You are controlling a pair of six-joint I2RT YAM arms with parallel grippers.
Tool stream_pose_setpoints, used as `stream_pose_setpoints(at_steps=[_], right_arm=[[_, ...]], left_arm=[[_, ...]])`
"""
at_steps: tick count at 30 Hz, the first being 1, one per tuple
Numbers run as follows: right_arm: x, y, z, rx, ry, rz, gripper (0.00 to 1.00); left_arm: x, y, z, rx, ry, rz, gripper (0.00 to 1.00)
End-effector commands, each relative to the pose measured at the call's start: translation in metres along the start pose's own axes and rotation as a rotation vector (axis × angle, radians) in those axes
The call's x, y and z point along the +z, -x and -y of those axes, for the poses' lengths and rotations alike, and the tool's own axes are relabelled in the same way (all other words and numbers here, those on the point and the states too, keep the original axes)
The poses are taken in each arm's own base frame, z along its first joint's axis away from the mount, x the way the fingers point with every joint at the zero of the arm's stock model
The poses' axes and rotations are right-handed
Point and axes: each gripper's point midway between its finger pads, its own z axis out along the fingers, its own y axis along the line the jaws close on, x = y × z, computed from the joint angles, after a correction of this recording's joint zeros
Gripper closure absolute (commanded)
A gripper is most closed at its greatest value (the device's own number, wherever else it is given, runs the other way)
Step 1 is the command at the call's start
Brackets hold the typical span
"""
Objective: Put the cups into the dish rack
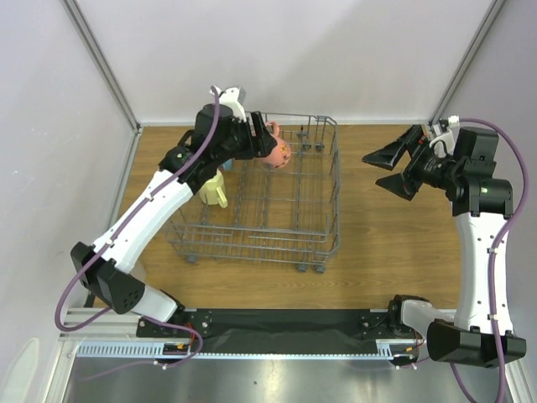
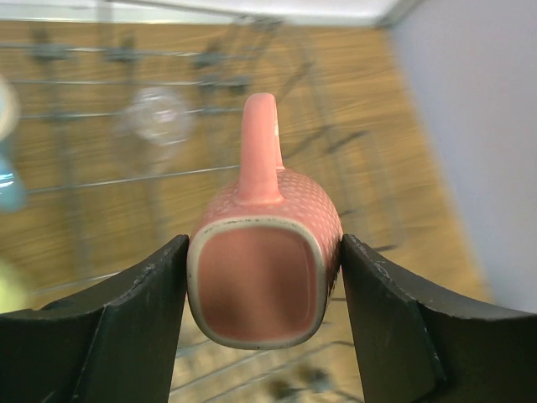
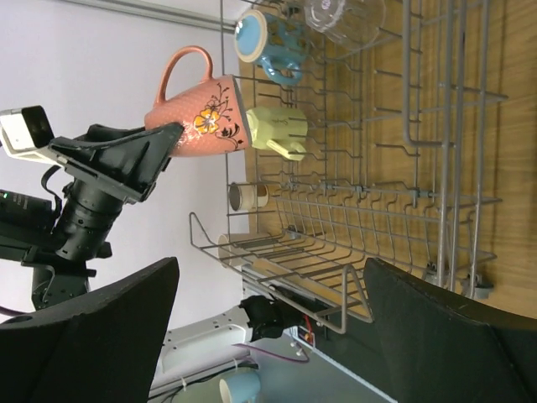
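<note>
My left gripper (image 1: pixel 267 144) is shut on a salmon pink mug (image 1: pixel 279 153) and holds it in the air over the far middle part of the grey wire dish rack (image 1: pixel 336 195). In the left wrist view the mug (image 2: pixel 260 285) sits between both fingers, base toward the camera, handle up. The right wrist view shows its flower print (image 3: pixel 201 117). A pale yellow cup (image 1: pixel 214 190) lies at the rack's left side. A blue cup (image 3: pixel 262 40) and a clear glass (image 3: pixel 344 18) lie around the rack's far side. My right gripper (image 1: pixel 393 168) is open and empty, right of the rack.
Grey walls close the wooden table (image 1: pixel 394 243) at the left, back and right. A cream cup (image 3: pixel 225 248) lies beyond the rack's near corner. A pale blue cup (image 3: pixel 243 390) stands off the table near the left arm's base.
</note>
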Motion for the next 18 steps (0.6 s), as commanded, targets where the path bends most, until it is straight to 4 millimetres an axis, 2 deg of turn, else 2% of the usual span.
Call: stream_pose_setpoints(at_steps=[1,7,13,15,18], right_arm=[[-0.005,0.002,-0.003,-0.041,-0.011,0.005,0.0],[-0.002,0.016,-0.004,-0.076,-0.032,0.003,0.0],[0.0,0.026,0.001,-0.095,-0.057,-0.017,0.0],[-0.003,0.031,0.003,-0.097,-0.063,-0.01,0.0],[-0.006,0.037,0.008,-0.089,-0.065,0.0,0.0]], left_arm=[[-0.005,0.031,-0.017,0.153,0.118,0.098,1.0],[0.024,0.012,-0.049,0.222,0.242,0.031,1.0],[0.053,-0.011,-0.064,0.173,0.26,-0.056,1.0],[0.057,-0.012,-0.063,0.152,0.252,-0.058,1.0],[0.068,-0.027,-0.069,0.138,0.264,-0.101,1.0]])
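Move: The free spot in the dish rack for the pink mug lies about 20 cm below the left hand, which already holds the mug, some 6 cm ahead and 3 cm to its left. At nearly that same depth, the yellow mug is about 5 cm ahead and 17 cm left, the clear glass 17 cm ahead and 1 cm right, the blue mug 18 cm ahead and 16 cm left. From the right hand, the spot is about 17 cm ahead, 28 cm left and 22 cm below. The pink mug, still pinched in the left gripper, is brought down about 12 cm towards the free place beside the yellow mug, with some 4 cm of forward travel. The left wrist turns roughly 25 degrees on the way, its left side rising and its fingers pointing more steeply down. The empty right hand, still open, eases a few centimetres forward and right, away from the rack. ##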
